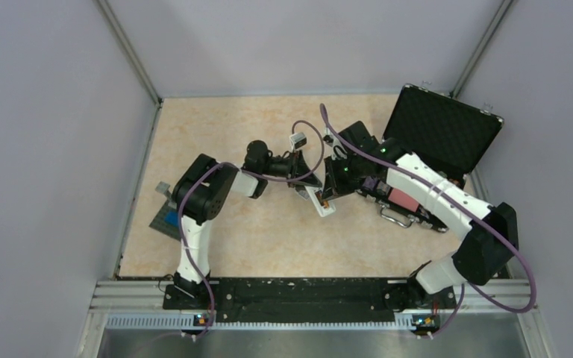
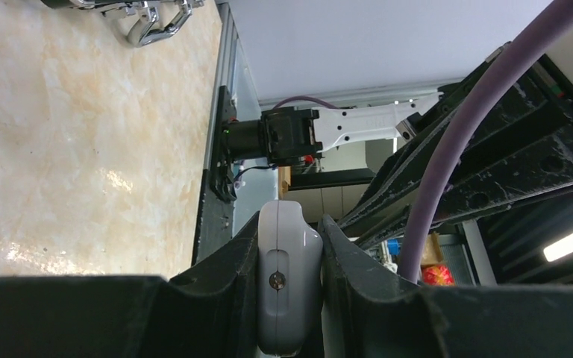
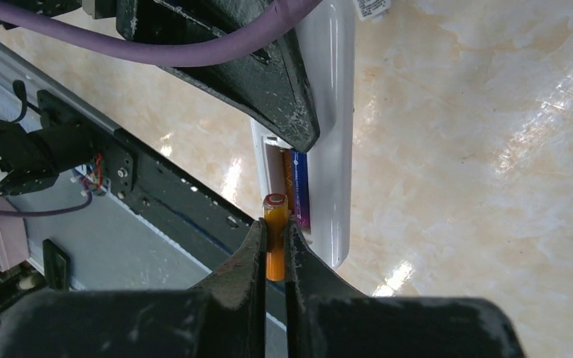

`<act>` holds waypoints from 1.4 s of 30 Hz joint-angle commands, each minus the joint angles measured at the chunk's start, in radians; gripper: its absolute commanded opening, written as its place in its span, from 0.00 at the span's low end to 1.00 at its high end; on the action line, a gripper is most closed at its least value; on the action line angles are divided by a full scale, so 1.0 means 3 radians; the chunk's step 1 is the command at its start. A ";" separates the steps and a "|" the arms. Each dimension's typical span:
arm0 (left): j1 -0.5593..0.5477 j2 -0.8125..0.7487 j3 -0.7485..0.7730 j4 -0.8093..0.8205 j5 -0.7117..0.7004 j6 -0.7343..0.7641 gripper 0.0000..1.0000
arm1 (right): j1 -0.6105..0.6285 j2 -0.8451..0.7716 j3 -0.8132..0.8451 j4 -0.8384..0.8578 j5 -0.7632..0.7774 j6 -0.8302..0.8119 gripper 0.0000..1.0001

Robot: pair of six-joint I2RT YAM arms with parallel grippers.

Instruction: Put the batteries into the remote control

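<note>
The white remote control (image 1: 322,201) is held off the table at mid-scene by my left gripper (image 1: 304,181), which is shut on it. In the left wrist view its end with a small screw (image 2: 289,287) sits clamped between the fingers. In the right wrist view the remote (image 3: 333,134) shows its open battery bay with a dark purple battery (image 3: 299,190) lying in it. My right gripper (image 3: 274,242) is shut on an orange battery (image 3: 274,239), its end at the bay's mouth beside the purple one. From above, the right gripper (image 1: 331,188) is right against the remote.
An open black case (image 1: 442,130) stands at the back right with a pink block (image 1: 404,200) and metal handle (image 1: 394,218) in front. A dark grey card with a blue patch (image 1: 167,216) lies at the left edge. The black base rail (image 1: 298,292) runs along the near side.
</note>
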 commanded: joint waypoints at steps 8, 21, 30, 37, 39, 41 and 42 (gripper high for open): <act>-0.0104 -0.0422 -0.0021 -0.1351 -0.0187 0.1231 0.00 | 0.0109 0.0110 0.0174 -0.0160 0.0108 -0.0070 0.00; -0.0125 -0.0149 -0.0086 -0.0107 -0.0144 0.0234 0.00 | 0.0177 0.0159 -0.0021 -0.0114 0.0271 -0.0038 0.00; -0.0147 -0.0062 -0.0112 0.0258 -0.0157 -0.0044 0.00 | 0.0192 0.0217 -0.0011 -0.0068 0.0421 -0.0004 0.01; -0.0144 -0.0099 -0.0117 0.0089 -0.0142 0.0094 0.00 | 0.0192 0.0176 0.0017 -0.0071 0.0467 0.0063 0.22; -0.0147 -0.0096 -0.0122 0.0089 -0.0140 0.0094 0.00 | 0.0192 0.0151 0.0046 -0.0082 0.0472 0.0081 0.26; -0.0147 -0.0096 -0.0122 0.0089 -0.0135 0.0096 0.00 | 0.0193 0.0140 0.0070 -0.0101 0.0483 0.0086 0.29; -0.0150 -0.0094 -0.0122 0.0089 -0.0132 0.0098 0.00 | 0.0193 0.0136 0.0082 -0.0108 0.0483 0.0095 0.30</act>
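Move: The right hand holds the orange battery above the remote control's open battery slot, whose middle is roughly 3 cm below it, 1 cm back and 1 cm to the left. The blue battery already lies along the slot's forward side, level ahead of the hand, about 1 cm left and 3 cm below. The left hand grips the remote, with the slot about 4 cm back and 2 cm right of it, roughly level. The right hand lowers the orange battery about 2.5 cm into the slot and opens; the left keeps the remote, sinking slightly. ##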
